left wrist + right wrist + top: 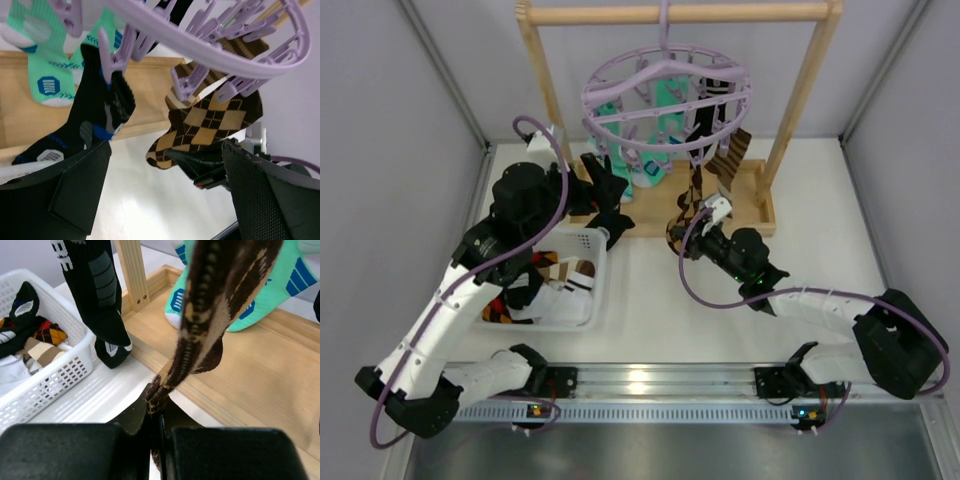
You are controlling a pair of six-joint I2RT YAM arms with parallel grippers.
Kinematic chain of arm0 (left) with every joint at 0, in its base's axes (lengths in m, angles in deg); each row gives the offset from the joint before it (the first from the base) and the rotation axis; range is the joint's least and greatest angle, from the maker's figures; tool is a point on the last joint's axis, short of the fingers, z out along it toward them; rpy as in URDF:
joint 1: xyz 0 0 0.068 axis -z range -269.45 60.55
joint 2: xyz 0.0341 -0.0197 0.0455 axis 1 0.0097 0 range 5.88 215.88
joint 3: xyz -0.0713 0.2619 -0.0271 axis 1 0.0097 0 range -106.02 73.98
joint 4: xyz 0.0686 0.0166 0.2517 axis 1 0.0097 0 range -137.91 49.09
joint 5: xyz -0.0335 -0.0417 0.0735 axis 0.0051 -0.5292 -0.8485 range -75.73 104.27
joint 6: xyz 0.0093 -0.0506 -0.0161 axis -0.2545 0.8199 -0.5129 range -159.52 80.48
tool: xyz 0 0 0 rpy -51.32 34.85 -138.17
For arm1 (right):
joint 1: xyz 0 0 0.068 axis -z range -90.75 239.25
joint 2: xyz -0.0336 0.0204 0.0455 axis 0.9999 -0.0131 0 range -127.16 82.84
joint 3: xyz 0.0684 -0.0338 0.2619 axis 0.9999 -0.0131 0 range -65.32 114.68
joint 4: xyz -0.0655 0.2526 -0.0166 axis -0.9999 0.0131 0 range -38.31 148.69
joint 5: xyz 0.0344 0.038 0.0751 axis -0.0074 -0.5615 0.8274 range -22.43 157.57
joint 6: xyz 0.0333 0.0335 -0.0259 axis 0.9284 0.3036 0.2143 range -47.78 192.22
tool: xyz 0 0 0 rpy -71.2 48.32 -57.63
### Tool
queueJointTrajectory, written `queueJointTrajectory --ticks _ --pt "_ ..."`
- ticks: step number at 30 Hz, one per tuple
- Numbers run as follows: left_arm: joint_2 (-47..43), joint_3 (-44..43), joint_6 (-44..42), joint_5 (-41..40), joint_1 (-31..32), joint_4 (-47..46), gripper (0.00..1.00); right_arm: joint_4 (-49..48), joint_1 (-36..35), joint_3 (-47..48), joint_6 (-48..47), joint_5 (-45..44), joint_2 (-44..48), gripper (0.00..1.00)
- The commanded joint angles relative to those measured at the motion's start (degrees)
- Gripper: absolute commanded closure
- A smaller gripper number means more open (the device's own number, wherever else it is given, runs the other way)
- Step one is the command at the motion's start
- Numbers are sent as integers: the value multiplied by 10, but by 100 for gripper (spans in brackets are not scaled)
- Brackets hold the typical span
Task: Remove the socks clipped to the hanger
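Observation:
The lavender hanger [665,95] hangs by its hook from the wooden rack's top bar, with several socks clipped to it. Mint-teal socks [660,125] are on the left and a black sock [705,110] is in the middle. A brown argyle sock [692,195] hangs lowest. My right gripper [156,412] is shut on the toe of this argyle sock [220,305], which is stretched taut up to its clip. My left gripper [165,195] is open and empty below the hanger ring [215,50], at its left side.
A white basket [588,285] holding loose socks sits left of the middle, under my left arm. The wooden rack's posts [800,90] and base tray [760,205] stand behind both grippers. Grey walls close in both sides.

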Motion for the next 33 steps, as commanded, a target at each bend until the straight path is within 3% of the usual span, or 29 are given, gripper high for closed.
queueJointTrajectory --ticks 1,2,4,5,6,9,13,23,33 --pt "24 -54 -11 20 6 -44 5 1 -28 15 10 -48 23 100" --pt "30 -63 -17 7 12 -44 5 2 -34 15 11 -57 26 100" --pt "46 -88 -48 -90 65 -41 5 2 -50 16 16 -80 29 100" --pt "60 -97 -80 -135 127 -41 5 3 -56 16 16 -88 30 100" --pt "70 -116 -98 -251 167 -40 3 3 -69 17 13 -104 29 100" --pt "116 -165 -160 -383 291 -39 2 7 -89 19 8 -132 23 100" --pt "170 -226 -202 -497 343 -36 2 4 -108 15 9 -155 19 100" --pt "331 -349 -289 -501 347 -38 2 -8 -145 23 7 -200 4 100" --pt "331 -322 -233 -412 278 -38 7 -14 -167 13 -2 -212 20 100"
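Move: The clip holding the brown argyle sock is about 8 cm ahead of the left gripper, some 15 cm to its right and 2 cm above it. The black sock's clip is about 7 cm straight ahead of that gripper, roughly level with it in height. The striped sock's clip is some 5 cm right of the argyle clip and 3 cm farther out. From the right gripper, already shut on the argyle sock's lower part, the argyle clip lies about 6 cm ahead, 2 cm right and 15 cm up. Bring the open left gripper up and back away from the black sock's clip, swing it right in front of the hanger's rim, then ease it down and forward towards the argyle sock's clip, about 14 cm rightward in all, rolling its left side up some 30 degrees. Keep the right gripper pinched on the sock and draw it about 5 cm back and left. ##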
